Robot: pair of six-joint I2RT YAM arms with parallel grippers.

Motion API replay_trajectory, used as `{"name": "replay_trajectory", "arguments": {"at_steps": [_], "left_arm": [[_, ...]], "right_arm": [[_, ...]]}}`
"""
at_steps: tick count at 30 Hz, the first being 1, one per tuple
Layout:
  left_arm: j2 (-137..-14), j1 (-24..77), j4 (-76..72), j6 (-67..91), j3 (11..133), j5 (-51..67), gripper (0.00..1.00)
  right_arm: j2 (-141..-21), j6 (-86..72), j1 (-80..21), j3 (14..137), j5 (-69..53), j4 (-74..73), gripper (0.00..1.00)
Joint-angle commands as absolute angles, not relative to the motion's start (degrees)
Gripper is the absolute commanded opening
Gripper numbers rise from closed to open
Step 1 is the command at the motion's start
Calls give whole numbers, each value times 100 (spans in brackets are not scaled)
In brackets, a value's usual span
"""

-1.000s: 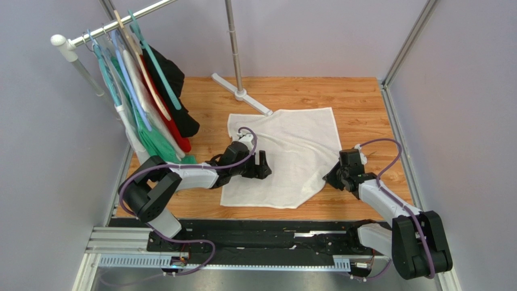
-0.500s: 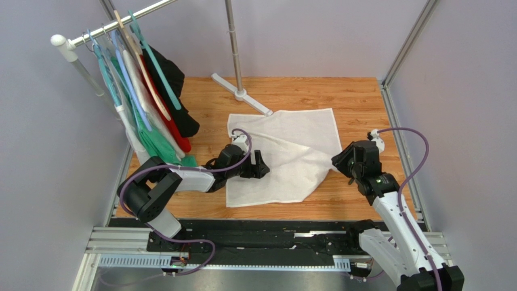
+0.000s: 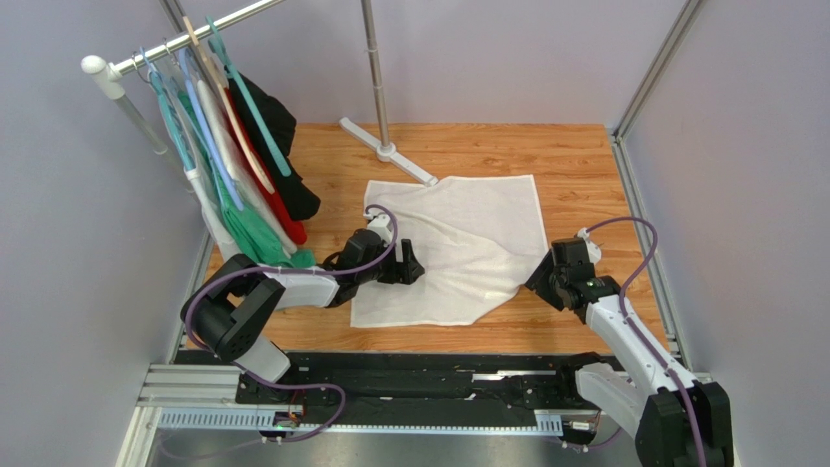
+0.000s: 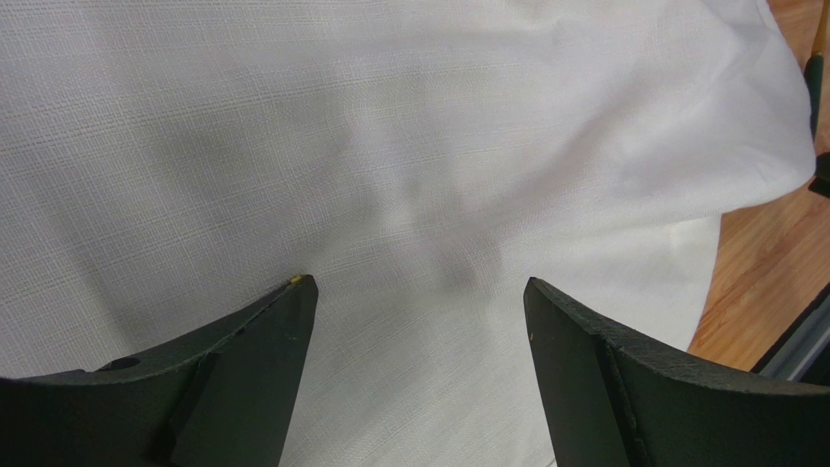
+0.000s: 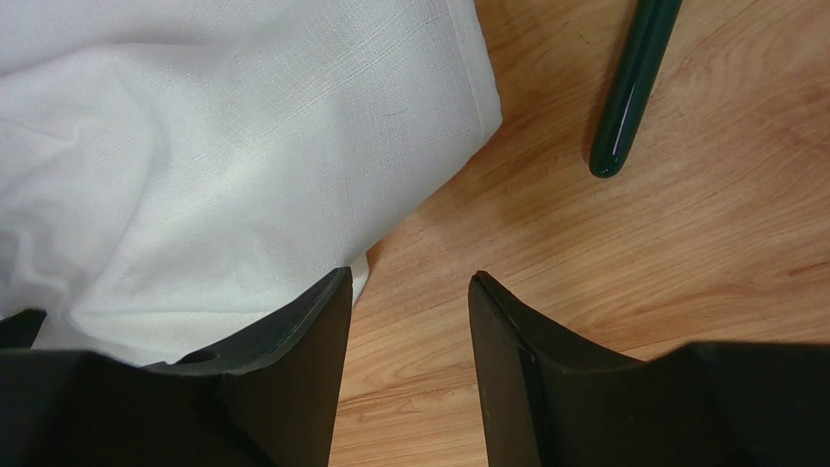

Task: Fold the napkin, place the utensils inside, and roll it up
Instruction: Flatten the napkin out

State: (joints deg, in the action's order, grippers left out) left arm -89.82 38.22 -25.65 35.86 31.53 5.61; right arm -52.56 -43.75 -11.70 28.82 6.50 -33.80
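The white napkin [image 3: 468,233] lies wrinkled on the wooden table, its near right part folded in. My left gripper [image 3: 404,265] rests over the cloth's left side. In the left wrist view its jaws [image 4: 419,284] stand wide open with only napkin [image 4: 390,146] between them. My right gripper [image 3: 542,282] sits at the napkin's right near corner. The right gripper [image 5: 409,277] is open over bare wood, the napkin's edge [image 5: 244,165] just to its left. A dark green utensil [image 5: 631,92] lies on the wood ahead to the right, apart from the cloth.
A clothes rail with hangers and garments [image 3: 234,165] stands at the left. A metal pole with a white foot [image 3: 387,148] stands behind the napkin. Grey walls close in both sides, and a black rail [image 3: 419,379] runs along the near edge.
My right gripper has opened and let go of the napkin's corner, lifting and then dropping back beside the cloth. The left gripper slid a little left, and the cloth's near edge shifted with it.
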Motion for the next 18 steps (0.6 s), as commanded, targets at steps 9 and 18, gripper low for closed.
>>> {"name": "replay_trajectory", "arguments": {"at_steps": [9,18], "left_arm": [[-7339,5297,-1221,1759,3488,71,88],[-8964,6661,-1572,1609,4543,-343,87]], "right_arm": [[-6512,-4263,-1152,3330,835,-2101,46],[-7453,-3964,-1151,3744,668,-1784,28]]}}
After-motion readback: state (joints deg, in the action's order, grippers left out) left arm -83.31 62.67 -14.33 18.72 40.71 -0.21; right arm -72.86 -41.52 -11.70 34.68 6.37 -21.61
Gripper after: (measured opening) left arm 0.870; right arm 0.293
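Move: The right hand, fingers half open, is aimed at the napkin's slanting right edge, about 5 cm ahead, 2 cm left and 4 cm below; the green handle lies some 6 cm ahead and 6 cm to this hand's right, equally low. From the left gripper, the napkin's near-right corner is roughly 10 cm back and 12 cm right, 3 cm lower; its near-left corner is also about 10 cm back, but 11 cm left. Lower the right gripper about 2 cm, then run it forward some 5 cm into the napkin's right edge, narrowing the fingers onto the cloth without shutting fully. Meanwhile carry the left gripper, still wide open, back and right by about 10 cm each in a rising arc, turning nearly 30 degrees clockwise and starting down again near the near-right corner. ##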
